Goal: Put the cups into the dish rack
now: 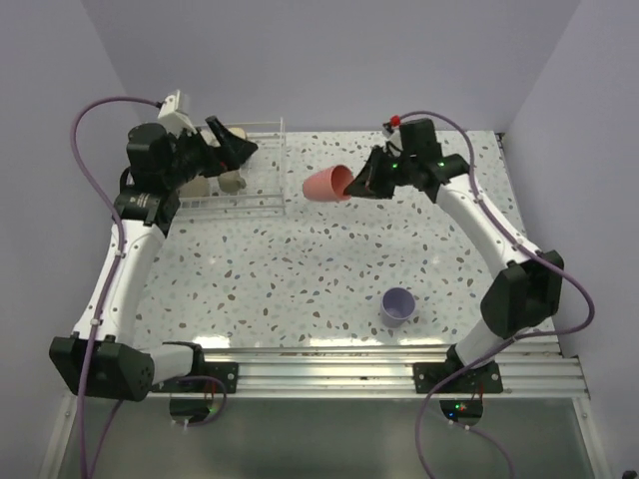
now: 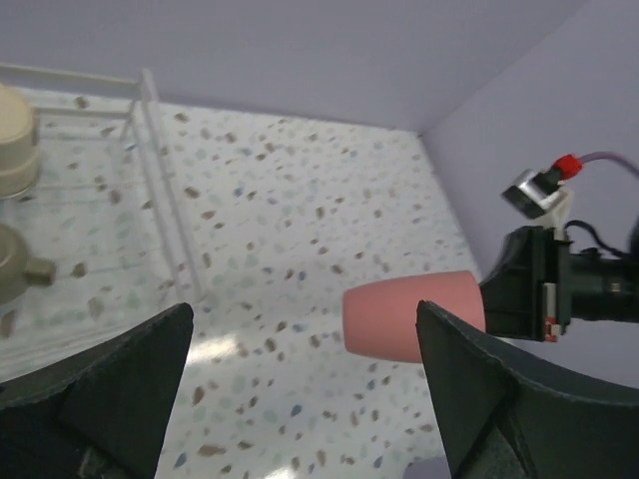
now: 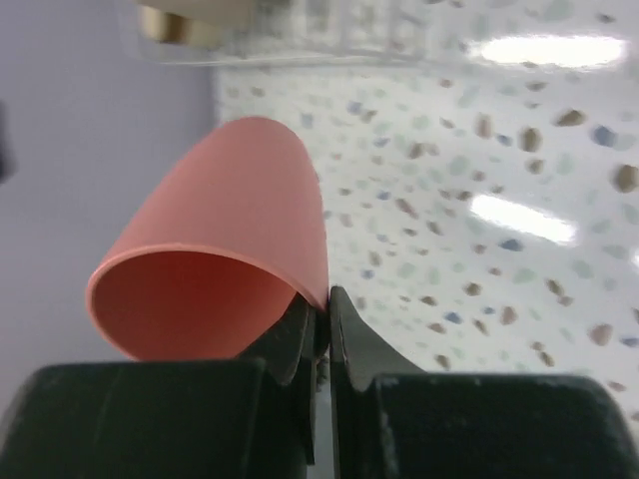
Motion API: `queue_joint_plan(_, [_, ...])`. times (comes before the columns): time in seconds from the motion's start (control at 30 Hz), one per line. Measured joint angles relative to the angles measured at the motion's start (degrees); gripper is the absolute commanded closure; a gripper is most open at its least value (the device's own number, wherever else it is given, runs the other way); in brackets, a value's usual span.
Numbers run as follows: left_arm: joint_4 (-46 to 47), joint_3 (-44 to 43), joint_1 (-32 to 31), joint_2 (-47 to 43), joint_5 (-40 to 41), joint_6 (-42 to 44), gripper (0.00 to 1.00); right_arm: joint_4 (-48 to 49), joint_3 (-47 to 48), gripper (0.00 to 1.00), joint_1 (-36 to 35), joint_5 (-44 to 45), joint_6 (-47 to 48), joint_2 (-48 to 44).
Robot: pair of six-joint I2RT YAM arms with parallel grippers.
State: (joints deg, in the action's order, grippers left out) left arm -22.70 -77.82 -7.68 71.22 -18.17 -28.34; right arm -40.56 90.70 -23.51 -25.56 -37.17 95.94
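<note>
My right gripper [image 1: 357, 183] [image 3: 327, 294] is shut on the rim of a pink cup [image 1: 327, 185] [image 3: 230, 220] [image 2: 409, 314], one finger inside and one outside. It holds the cup on its side above the table, base towards the dish rack [image 1: 283, 165] [image 2: 165, 190]. The white wire rack stands at the back left and holds several beige cups [image 1: 233, 181] [image 2: 12, 140]. Over the rack, my left gripper [image 1: 245, 147] [image 2: 303, 311] is open and holds nothing. A lavender cup [image 1: 397, 304] stands upright on the table near the front right.
The speckled table [image 1: 300, 269] is boxed in by lavender walls [image 1: 329, 60] at the back and both sides. A metal rail [image 1: 379, 364] with the arm bases runs along the near edge. The rack's right rail lies just left of the held cup.
</note>
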Motion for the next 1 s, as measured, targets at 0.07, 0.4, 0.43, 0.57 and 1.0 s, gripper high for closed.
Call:
queue_joint_plan(0.07, [13.84,5.57,4.48,0.02,-10.32,-7.91,0.03,10.93,-3.98,1.0,3.32,-6.01,-9.6,-3.98])
queue_joint_plan(0.4, [83.17,16.87,7.28,17.55,-31.63,-59.3,0.0,66.51,-7.41,1.0,4.33,-17.97,-54.38,-1.57])
queue_joint_plan(0.43, [85.46,16.83,7.08,18.45,-31.95,-61.26,0.0,69.48,-7.39,1.0,4.33,-18.01,-57.0,-0.9])
queue_joint_plan(0.57, [90.84,15.45,5.33,20.06,-32.39,-65.81,0.0,74.97,-7.34,1.0,4.0,-18.01,-61.81,0.79])
queue_joint_plan(1.0, [95.95,12.37,3.78,20.24,-30.71,-67.25,0.0,75.89,-4.92,1.0,-0.5,-19.21,-62.66,5.4])
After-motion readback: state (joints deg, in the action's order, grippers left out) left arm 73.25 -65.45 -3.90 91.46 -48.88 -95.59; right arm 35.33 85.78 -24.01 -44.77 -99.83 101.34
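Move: The red cup, held by its rim in the right fingers, lies about 21 cm to the right of the left gripper, roughly level with it front to back and some 11 cm lower. From the right hand, the open left gripper is about 27 cm left, 2 cm ahead and 12 cm higher; the dish rack's middle is 36 cm left, 19 cm ahead and 20 cm below, the purple cup 18 cm back, 13 cm right and 18 cm below. The olive mug in the rack sits some 13 cm ahead of the left hand, 5 cm left and 28 cm below. Up goes the right hand, fast, about 20 cm, keeping its shut grip on the red cup's rim and rolling some 60 degrees so its fingers swing from down-left to nearly level, then easing left towards the left gripper. The left hand, wide open, rises about 9 cm and shifts 6 cm right, rolling and turning clockwise to point its fingers at the cup's base. ##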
